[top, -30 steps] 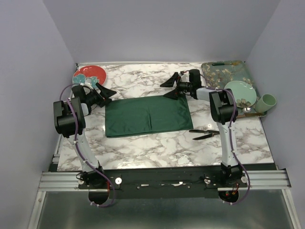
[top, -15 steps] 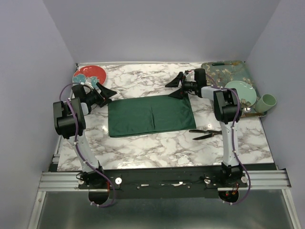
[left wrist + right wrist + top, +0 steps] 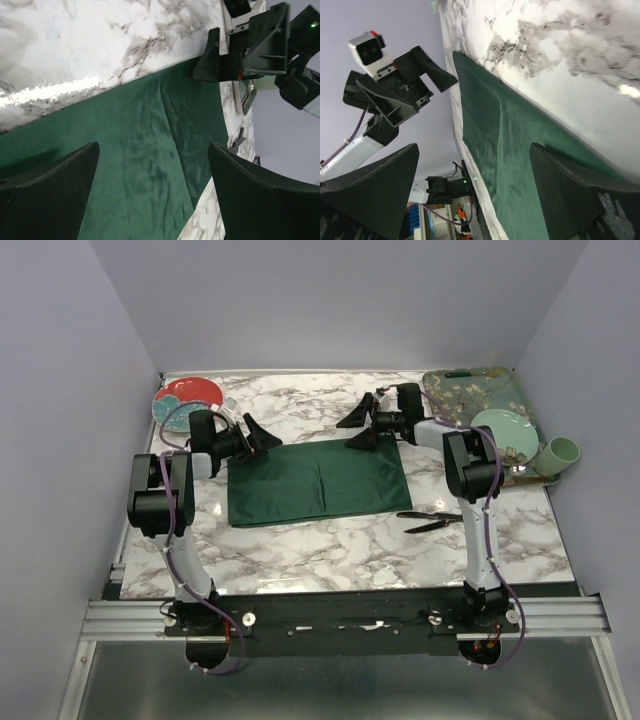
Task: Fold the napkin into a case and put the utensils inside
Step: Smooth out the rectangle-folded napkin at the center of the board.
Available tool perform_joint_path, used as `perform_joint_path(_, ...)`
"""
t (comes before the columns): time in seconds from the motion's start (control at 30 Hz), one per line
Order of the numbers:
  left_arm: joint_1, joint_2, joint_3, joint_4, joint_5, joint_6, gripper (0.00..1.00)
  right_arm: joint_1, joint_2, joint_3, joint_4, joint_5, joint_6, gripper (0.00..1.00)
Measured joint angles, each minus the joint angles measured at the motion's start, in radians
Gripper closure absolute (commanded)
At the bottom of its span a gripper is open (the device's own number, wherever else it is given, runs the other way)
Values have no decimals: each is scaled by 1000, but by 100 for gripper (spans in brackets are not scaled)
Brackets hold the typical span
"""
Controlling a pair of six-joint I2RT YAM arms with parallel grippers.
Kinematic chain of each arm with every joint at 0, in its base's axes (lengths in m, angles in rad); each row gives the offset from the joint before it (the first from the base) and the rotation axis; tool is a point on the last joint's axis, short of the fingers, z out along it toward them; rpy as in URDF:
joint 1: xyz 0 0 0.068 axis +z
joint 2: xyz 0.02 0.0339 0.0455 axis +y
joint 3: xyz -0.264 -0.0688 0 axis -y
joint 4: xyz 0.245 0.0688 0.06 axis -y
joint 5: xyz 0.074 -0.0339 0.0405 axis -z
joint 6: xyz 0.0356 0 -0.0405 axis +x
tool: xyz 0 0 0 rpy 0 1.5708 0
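The dark green napkin (image 3: 315, 482) lies flat in the middle of the marble table, one crease running down it, and it fills the left wrist view (image 3: 150, 145). My left gripper (image 3: 262, 439) is open over its far left corner, nothing between the fingers (image 3: 47, 195). At the far right corner my right gripper (image 3: 354, 429) is open just above the cloth edge (image 3: 495, 135), also holding nothing. The two black utensils (image 3: 430, 520) lie on the table right of the napkin's near corner.
A red plate (image 3: 189, 395) sits at the back left. At the back right is a floral tray (image 3: 470, 392), with a pale green plate (image 3: 503, 430) and a green cup (image 3: 562, 453) on it. Walls close in three sides.
My left gripper has swung right, from beside the red plate to the napkin's far left corner. The right gripper shifted only slightly. The napkin slid a little to the right.
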Motion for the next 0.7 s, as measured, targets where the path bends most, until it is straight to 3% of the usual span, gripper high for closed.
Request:
perform_joint_path(0.23, 7, 81, 4, -3, -23, -31, 1, 13, 3, 0, 0, 0, 7, 0)
perform_joint_path(0.7, 48, 93, 52, -93, -16, -26, 1, -109, 5, -15, -74, 11, -6, 1)
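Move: The folded napkin's middle lies about 16 cm right of my left hand, some 10 cm back and 6 cm below, since that hand hangs above the far edge near the left corner. From my right hand, also at the far edge, the napkin's middle is roughly 6 cm left, 13 cm back and 4 cm below. The red plate sits about 20 cm left of my left hand and 14 cm ahead. The utensils lie some 26 cm right of my right hand and 25 cm back. I lower my left hand about 3.5 cm onto the napkin's far edge, then, pressing, drag it some 3 cm to the left and slightly forward, tipping the wrist a little downward. After a small drift left and back, my right hand sweeps right along the far edge about 6 cm towards the far right corner, also going a little forward and down and turning clockwise. Both grippers stay wide open. ##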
